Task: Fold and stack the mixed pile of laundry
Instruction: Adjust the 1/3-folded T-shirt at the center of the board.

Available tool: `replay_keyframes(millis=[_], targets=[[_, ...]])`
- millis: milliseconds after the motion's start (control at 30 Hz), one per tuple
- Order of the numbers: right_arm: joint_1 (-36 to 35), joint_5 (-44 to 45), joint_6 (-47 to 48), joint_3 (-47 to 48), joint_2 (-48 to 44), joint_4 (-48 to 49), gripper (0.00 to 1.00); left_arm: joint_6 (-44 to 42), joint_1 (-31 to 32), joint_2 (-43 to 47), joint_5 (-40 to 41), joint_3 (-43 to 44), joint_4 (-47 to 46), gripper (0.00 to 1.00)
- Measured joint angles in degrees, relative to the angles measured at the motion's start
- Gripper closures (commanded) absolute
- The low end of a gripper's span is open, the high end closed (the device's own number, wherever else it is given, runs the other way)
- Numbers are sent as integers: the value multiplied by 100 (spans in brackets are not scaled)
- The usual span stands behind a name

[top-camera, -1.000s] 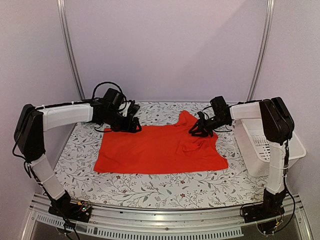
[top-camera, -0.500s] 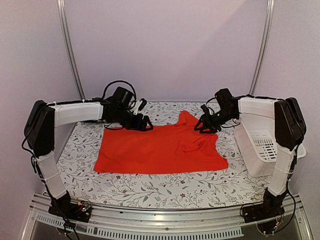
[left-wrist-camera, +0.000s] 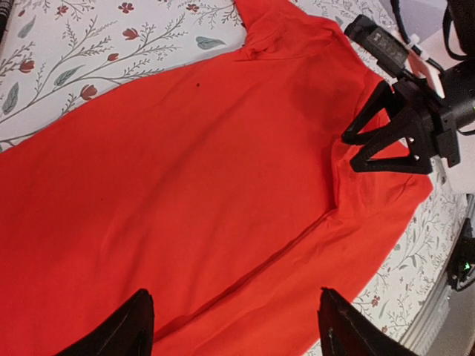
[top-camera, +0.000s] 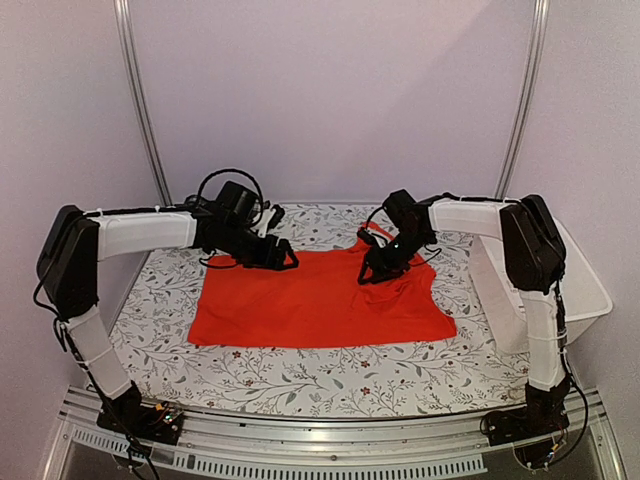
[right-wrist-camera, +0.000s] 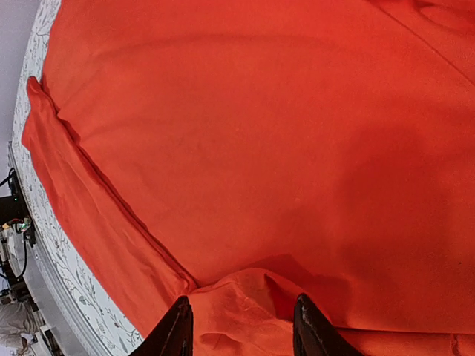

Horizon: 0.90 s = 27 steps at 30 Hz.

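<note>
Of the mixed laundry pile, I see a bright red short-sleeved shirt (top-camera: 320, 300) spread flat across the floral table cover (top-camera: 300, 375). My left gripper (top-camera: 283, 257) hovers at the shirt's far left edge. It is open, its fingers wide apart over smooth red cloth (left-wrist-camera: 185, 185), with nothing between them (left-wrist-camera: 237, 330). My right gripper (top-camera: 372, 272) is low over the shirt's right part, near the collar. Its jaws (right-wrist-camera: 241, 326) stand open on either side of a small raised pucker of red cloth (right-wrist-camera: 245, 293). The left wrist view shows the right gripper (left-wrist-camera: 386, 137) too.
A white plastic basket (top-camera: 545, 290) stands at the table's right edge, beside the right arm. A folded seam runs along the shirt's near side (right-wrist-camera: 96, 200). The table's front rail (top-camera: 320, 440) lies below the cover.
My right gripper has moved left from the shirt's right sleeve onto its body, and its jaws have widened. My left gripper has shifted a little right along the far edge.
</note>
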State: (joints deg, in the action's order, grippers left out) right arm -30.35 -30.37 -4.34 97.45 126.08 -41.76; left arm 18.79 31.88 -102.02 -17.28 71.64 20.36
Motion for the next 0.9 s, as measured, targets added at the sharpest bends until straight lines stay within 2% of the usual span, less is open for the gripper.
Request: replay_keyframes(millis=[167, 467, 900], targets=[[-37, 221, 59, 98, 153, -116, 62, 13, -11, 94, 11, -57, -4, 25], [-79, 330, 133, 275, 205, -151, 99, 13, -17, 120, 37, -238, 7, 25], [-417, 328, 192, 579, 267, -144, 100, 13, -120, 431, 83, -428, 4, 24]])
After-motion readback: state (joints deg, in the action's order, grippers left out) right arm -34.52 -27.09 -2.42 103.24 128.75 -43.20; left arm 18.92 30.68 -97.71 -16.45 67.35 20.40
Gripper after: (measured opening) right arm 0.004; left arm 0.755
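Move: The T-shirt's loose inner fold edge lies right between the right fingers, only about 1 cm below them. From that hand, the sleeve poking out at the far edge is some 10 cm ahead and 1 cm to the right, and the shirt's near right corner about 14 cm back and 17 cm to the right. From the left hand, the fold edge lies roughly 15 cm to the right, 2 cm back and 8 cm lower. Dipping about 1 cm, the right hand shuts on the inner fold edge and drags it some 3 cm left. ##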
